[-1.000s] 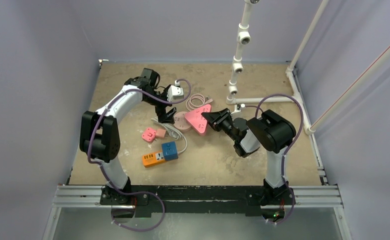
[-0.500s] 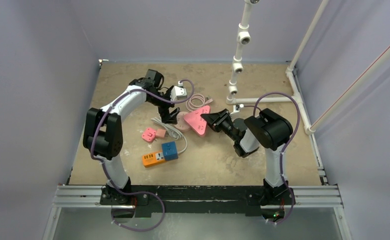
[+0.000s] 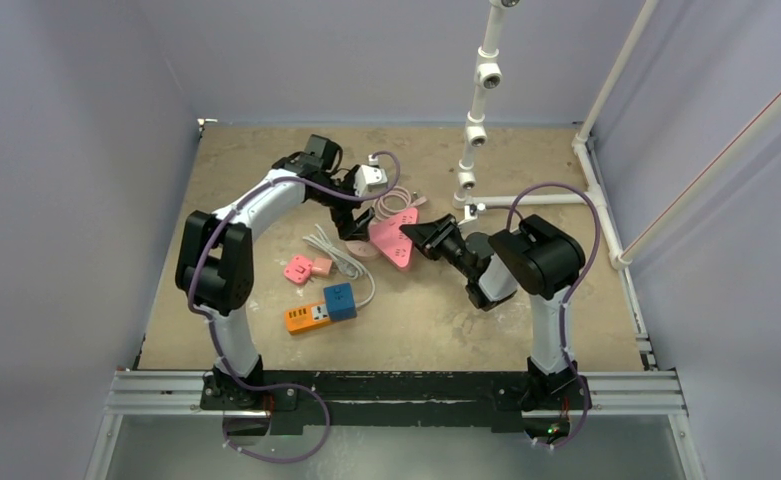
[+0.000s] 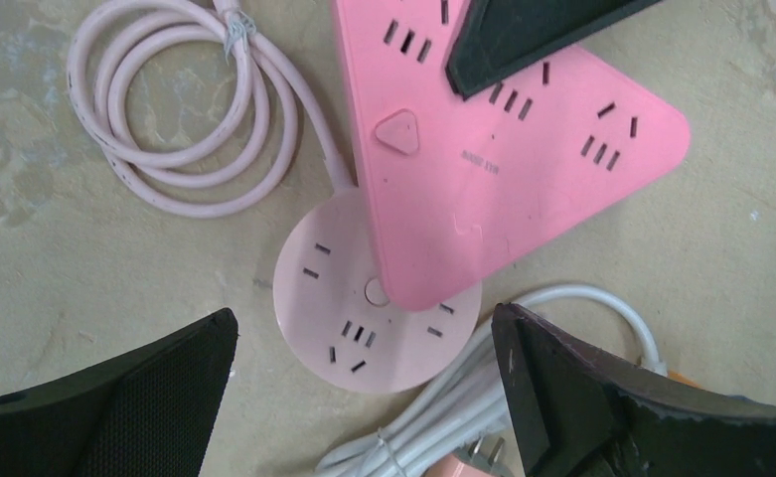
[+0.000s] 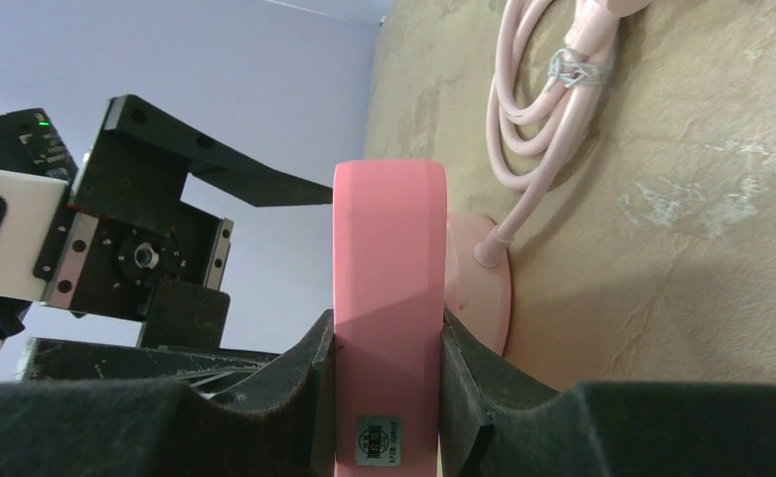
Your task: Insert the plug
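Observation:
My right gripper (image 5: pixel 388 333) is shut on the edge of a pink triangular power strip (image 5: pixel 388 248), holding it tilted so one corner overlaps a round pink socket (image 4: pixel 364 308). The strip (image 3: pixel 396 238) lies mid-table between the two arms. My left gripper (image 4: pixel 364 338) hangs open just above the round socket, with nothing between its fingers. A small pink plug (image 4: pixel 470 459) with metal prongs lies at the end of a bundled white cable (image 4: pixel 443 407), beside the right finger. From above, the plug (image 3: pixel 322 265) rests left of the socket.
A coiled pink cable (image 4: pixel 180 119) lies behind the round socket. A pink adapter (image 3: pixel 297 268), an orange strip (image 3: pixel 307 318) and a blue cube socket (image 3: pixel 340 300) sit nearer the left arm's base. A white pipe stand (image 3: pixel 476 130) rises at the back right.
My left arm has swung right and now hovers over the round socket, close to the pink strip. The right gripper has kept its hold and shifted only slightly.

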Tool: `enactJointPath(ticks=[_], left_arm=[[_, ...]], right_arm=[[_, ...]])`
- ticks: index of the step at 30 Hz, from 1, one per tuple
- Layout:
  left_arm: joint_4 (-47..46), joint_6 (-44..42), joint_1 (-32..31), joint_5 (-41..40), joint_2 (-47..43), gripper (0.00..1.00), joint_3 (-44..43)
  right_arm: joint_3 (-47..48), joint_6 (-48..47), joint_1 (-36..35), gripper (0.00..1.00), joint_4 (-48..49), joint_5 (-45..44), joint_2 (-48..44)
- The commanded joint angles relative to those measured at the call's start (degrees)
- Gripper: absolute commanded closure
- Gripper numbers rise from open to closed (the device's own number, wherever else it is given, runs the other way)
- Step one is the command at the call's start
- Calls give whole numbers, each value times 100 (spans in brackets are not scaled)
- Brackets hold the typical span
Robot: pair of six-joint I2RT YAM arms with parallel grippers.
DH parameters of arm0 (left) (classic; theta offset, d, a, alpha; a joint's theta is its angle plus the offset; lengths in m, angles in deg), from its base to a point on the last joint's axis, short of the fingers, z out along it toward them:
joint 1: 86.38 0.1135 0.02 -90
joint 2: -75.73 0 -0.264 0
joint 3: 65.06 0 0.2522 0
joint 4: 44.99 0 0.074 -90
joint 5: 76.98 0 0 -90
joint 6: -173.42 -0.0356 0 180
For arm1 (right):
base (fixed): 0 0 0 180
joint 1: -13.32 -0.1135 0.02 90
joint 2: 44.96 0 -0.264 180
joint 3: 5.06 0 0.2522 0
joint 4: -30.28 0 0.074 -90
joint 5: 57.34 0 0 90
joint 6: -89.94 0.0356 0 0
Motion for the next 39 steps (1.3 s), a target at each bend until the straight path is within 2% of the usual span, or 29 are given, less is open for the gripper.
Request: enactJointPath(ticks=[1, 8, 12, 26, 33, 39], left_arm=[[-448, 393, -155, -71, 173, 1, -334], [-278, 213, -219, -210, 522, 1, -640], [-249, 117, -299, -399, 670, 3, -634], [321, -222, -337, -954, 1151, 34, -821], [546, -461, -337, -1075, 1312, 42, -794], [711, -665, -346, -1246, 1378, 44, -652]], right_arm=[[126, -148, 55, 100, 112, 58, 127], [140, -92, 59, 100, 9, 274, 325], [320, -183, 67, 100, -474, 423, 401], [750, -600, 126, 100, -2334, 295, 154], [670, -678, 122, 100, -2432, 286, 334], [694, -843, 125, 100, -2665, 49, 518]])
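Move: The pink triangle socket, still gripped by the right hand, has its middle about 8 cm to the left hand's right, 2 cm back and 4 cm below. From the right hand, that middle is roughly 2 cm left and 1 cm back, a touch lower. The round socket lies on the table some 2 cm right of the left hand, 3 cm back and 7 cm down. The coiled pink cable is about 5 cm ahead of that hand, 8 cm right and 9 cm down. The pink triangle socket stays pinched in the right hand, which carries it about 2 cm forward, 1 cm left and slightly down over the round socket. The open left hand comes in forward, down and to the right, about 3.5 cm in all, then nearly stops at the triangle's left corner and closes its fingers by a little under half, the back finger reaching the corner's edge. ##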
